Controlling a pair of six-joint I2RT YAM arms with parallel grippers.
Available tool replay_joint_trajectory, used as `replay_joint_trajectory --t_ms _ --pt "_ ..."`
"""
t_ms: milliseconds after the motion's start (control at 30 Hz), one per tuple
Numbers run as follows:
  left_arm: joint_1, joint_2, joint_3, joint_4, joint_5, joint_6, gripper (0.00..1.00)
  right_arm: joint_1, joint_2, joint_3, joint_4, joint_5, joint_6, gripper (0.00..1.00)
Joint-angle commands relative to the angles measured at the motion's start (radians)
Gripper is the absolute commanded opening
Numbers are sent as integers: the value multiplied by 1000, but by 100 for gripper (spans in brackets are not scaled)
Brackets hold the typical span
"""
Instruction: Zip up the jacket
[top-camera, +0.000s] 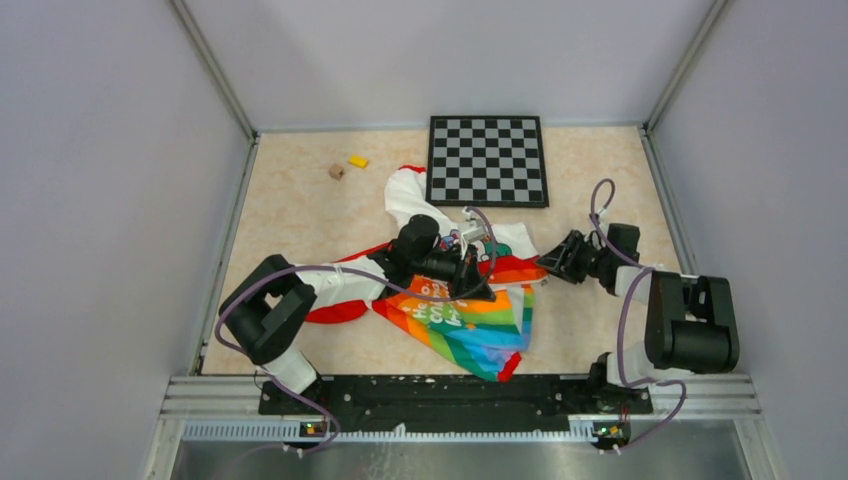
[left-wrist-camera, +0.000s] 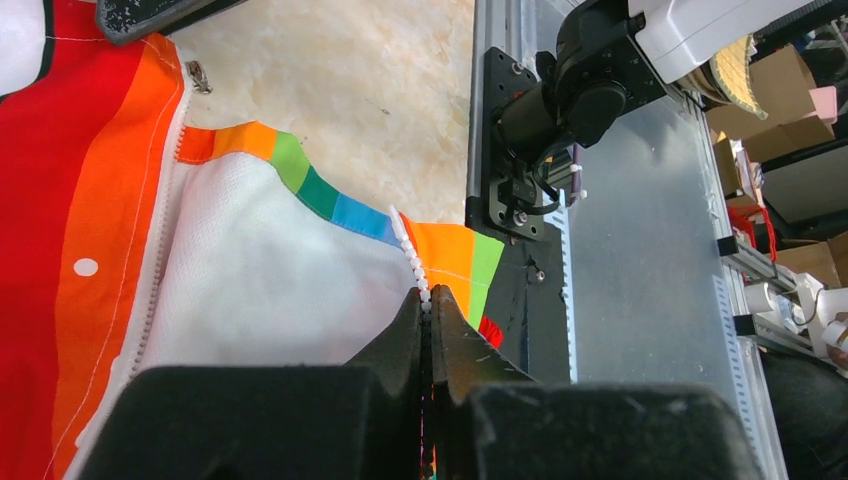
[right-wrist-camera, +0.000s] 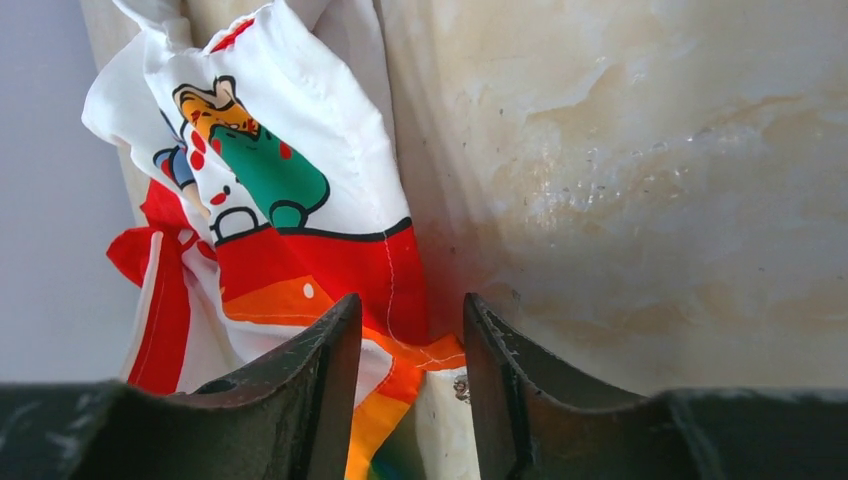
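Observation:
The jacket (top-camera: 470, 310) lies crumpled mid-table, rainbow panel toward the front, white printed upper (right-wrist-camera: 270, 160) toward the back. My left gripper (top-camera: 472, 272) reaches over it from the left. In the left wrist view this gripper (left-wrist-camera: 428, 295) is shut on the white zipper teeth (left-wrist-camera: 408, 245) at the edge of one front panel. The other zipper track (left-wrist-camera: 160, 250) runs along the orange stripe. My right gripper (top-camera: 552, 262) sits at the jacket's right edge. Its jaws (right-wrist-camera: 412, 310) stand open around the orange hem corner (right-wrist-camera: 425, 350), with a small metal zipper part (right-wrist-camera: 460, 386) just below.
A black-and-grey checkerboard (top-camera: 487, 160) lies at the back, touching the jacket's white sleeve. A yellow block (top-camera: 357, 161) and a small wooden cube (top-camera: 336, 171) sit back left. The metal rail (top-camera: 450, 395) with the arm bases runs along the front edge.

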Motion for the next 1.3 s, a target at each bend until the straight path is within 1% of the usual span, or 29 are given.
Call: replay_joint_trajectory --t_ms 0,100,133,200,267,300,400,500,700,767,833,933,1100,1267 --pt "-5 -1 33 15 25 25 0 -13 -9 -13 69 -46 -5 36" --pt "-5 1 30 10 16 26 0 -13 -43 -14 48 -47 10 14" --pt "-5 3 28 8 11 26 0 -13 -64 -8 22 -33 13 9" --pt "-5 13 26 9 1 22 0 -13 -100 -4 -22 -29 24 5" --pt "-5 26 26 9 -15 10 0 -13 -132 -19 3 -63 96 0" --pt "-5 33 27 11 -27 3 0 -13 -142 -37 45 -100 159 0" --pt "-9 46 25 6 -86 -13 0 -11 -168 -112 256 -218 403 0" --pt "-20 51 16 2 -161 -22 0 -8 -203 -177 329 -229 557 0" --pt "-40 42 -44 73 -273 -65 0 18 -266 -265 467 -246 839 0" --pt "-41 26 -78 110 -295 -73 0 40 -297 -285 484 -240 921 0" --pt "-40 16 -99 124 -315 -60 0 80 -350 -299 483 -219 976 0" --pt "-42 34 -99 134 -297 -30 0 154 -432 -300 417 -162 1010 0" --pt "-61 65 -111 248 -282 29 0 255 -543 -318 385 -51 1120 0" --pt "-72 120 -77 321 -232 51 0 285 -575 -297 310 4 1098 0"
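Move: The jacket's red-orange corner on the right side lies almost at the open right fingertips, about 1 cm back, 1 cm left and 2 cm lower; the zip slider is some 3 cm back of the right hand and 2 cm below. The free zip end stands in the closed left fingers, about 8 cm back, 14 cm left and 8 cm above the right hand. From the left hand, the slider lies some 5 cm ahead, 14 cm right and 10 cm down. Close the right fingers on the red-orange corner and pinch it, then lift about 13 cm while carrying it left and back towards the left gripper, rolling the hand some 40 degrees so its left side rises. Keep the left fingers shut on the zip end; after a brief hold, lower that hand about 5 cm and ease it slightly forward, with a small counter-clockwise turn. ##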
